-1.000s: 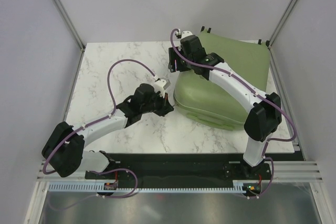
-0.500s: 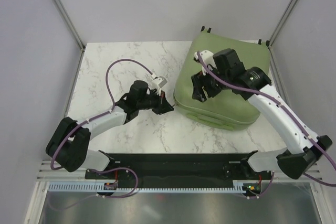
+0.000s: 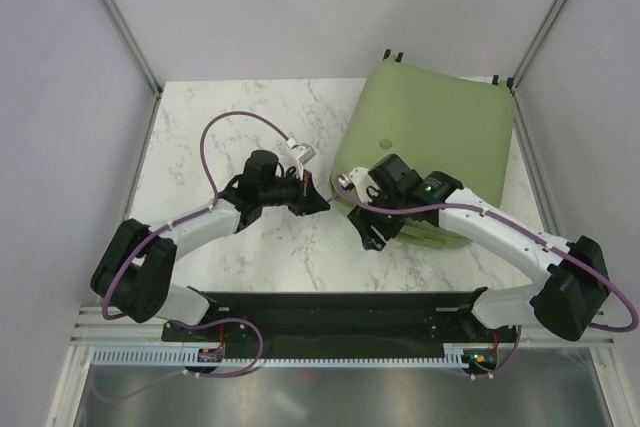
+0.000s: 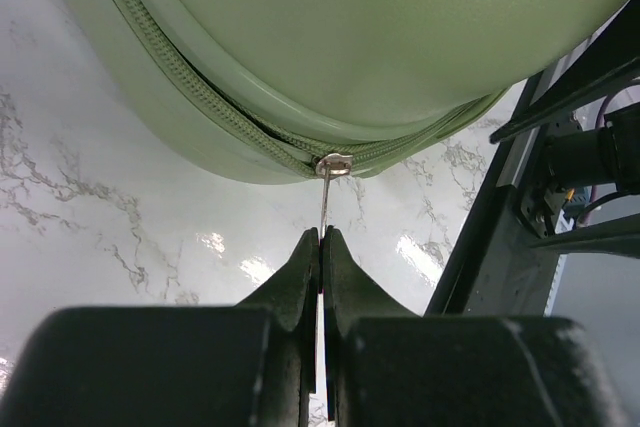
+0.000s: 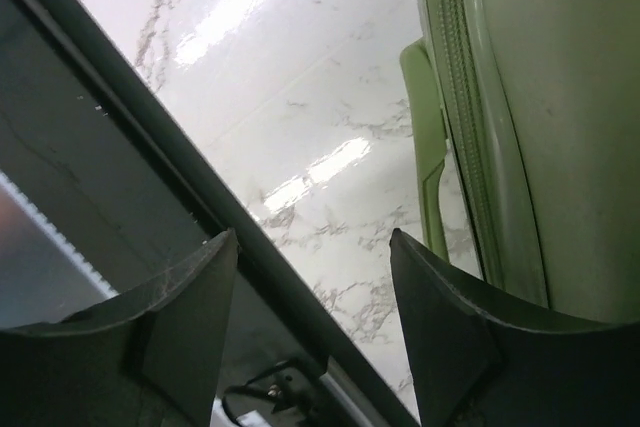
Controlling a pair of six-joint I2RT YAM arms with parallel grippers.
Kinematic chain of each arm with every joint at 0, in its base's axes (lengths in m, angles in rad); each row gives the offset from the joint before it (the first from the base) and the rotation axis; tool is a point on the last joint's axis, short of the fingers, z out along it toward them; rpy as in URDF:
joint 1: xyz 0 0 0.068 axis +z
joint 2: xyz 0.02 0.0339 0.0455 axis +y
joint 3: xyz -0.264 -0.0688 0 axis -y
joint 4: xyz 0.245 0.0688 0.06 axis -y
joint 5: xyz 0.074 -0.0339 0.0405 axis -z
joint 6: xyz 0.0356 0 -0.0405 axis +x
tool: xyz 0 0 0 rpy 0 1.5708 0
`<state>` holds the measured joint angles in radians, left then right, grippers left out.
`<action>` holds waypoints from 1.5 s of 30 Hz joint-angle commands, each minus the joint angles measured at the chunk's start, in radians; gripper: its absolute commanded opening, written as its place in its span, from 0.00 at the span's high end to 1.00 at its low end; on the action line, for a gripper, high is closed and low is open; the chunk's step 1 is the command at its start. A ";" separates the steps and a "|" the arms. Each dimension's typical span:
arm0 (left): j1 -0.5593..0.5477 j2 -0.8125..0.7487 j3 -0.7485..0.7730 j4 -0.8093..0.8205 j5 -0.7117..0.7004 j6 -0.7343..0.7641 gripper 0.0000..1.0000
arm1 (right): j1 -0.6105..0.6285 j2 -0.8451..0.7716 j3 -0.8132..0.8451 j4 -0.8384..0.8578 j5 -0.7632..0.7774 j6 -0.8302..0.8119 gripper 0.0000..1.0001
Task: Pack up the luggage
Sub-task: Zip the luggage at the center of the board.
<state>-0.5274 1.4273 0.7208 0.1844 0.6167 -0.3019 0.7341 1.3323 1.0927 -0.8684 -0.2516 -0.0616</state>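
Observation:
The luggage (image 3: 440,132), a sage-green hard-shell suitcase, lies closed and flat at the back right of the marble table. My left gripper (image 3: 318,203) sits at its left front corner. In the left wrist view that gripper (image 4: 320,237) is shut on the thin metal zipper pull (image 4: 324,197), which hangs from the slider (image 4: 333,164) on the luggage (image 4: 380,37). My right gripper (image 3: 370,234) hovers open just off the front left edge. The right wrist view shows its jaws (image 5: 313,247) wide apart over bare table, with the luggage (image 5: 560,97) and its green handle (image 5: 425,137) to the right.
The black base plate (image 3: 330,309) runs along the near edge of the marble table (image 3: 230,127). Metal frame posts (image 3: 115,17) and grey walls close in the sides and back. The left arm's purple cable (image 3: 235,119) loops above the table.
The right arm swung from the suitcase's left edge across the lid down to its front left edge. The lid now lies flat and closed. The left gripper stayed at the corner.

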 commanded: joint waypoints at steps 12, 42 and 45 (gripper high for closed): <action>0.035 -0.001 0.014 -0.007 -0.058 0.023 0.98 | 0.185 -0.090 -0.254 0.394 0.685 -0.018 0.32; 0.109 0.022 0.049 0.055 -0.316 0.014 0.98 | 0.192 0.116 -0.178 0.270 0.773 0.046 1.00; 0.125 0.027 0.075 0.085 -0.385 0.015 0.98 | 0.188 0.102 -0.159 0.215 0.759 0.062 1.00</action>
<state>-0.4789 1.4410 0.7418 0.2073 0.5419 -0.3023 0.9394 1.4918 0.8871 -0.4988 0.3893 -0.1005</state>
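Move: The right hand, open, has the suitcase handle some 8 cm below it, its middle about 4 cm ahead and 4 cm to the right. The zip slider stands roughly 9 cm ahead, 9 cm to the left and 3 cm lower; the suitcase's middle is about 19 cm ahead, 12 cm to the right and 6 cm lower. From the left hand, already holding the zip pull, the slider is 3 cm right, 2 cm ahead and 1 cm down, the handle about 17 cm right, 5 cm back and 6 cm down. The right hand sinks about 7 cm and reaches some 5 cm forward in two stages, with a slow creep between, tilting some 35 degrees so its fingers point down and forward instead of leftward, and then shuts them from wide open around the handle near its left end. The left hand keeps its pinch on the zip pull at the suitcase's near left corner and, mostly in the second half, eases about 3 cm forward and a little left, turning slightly counter-clockwise. ##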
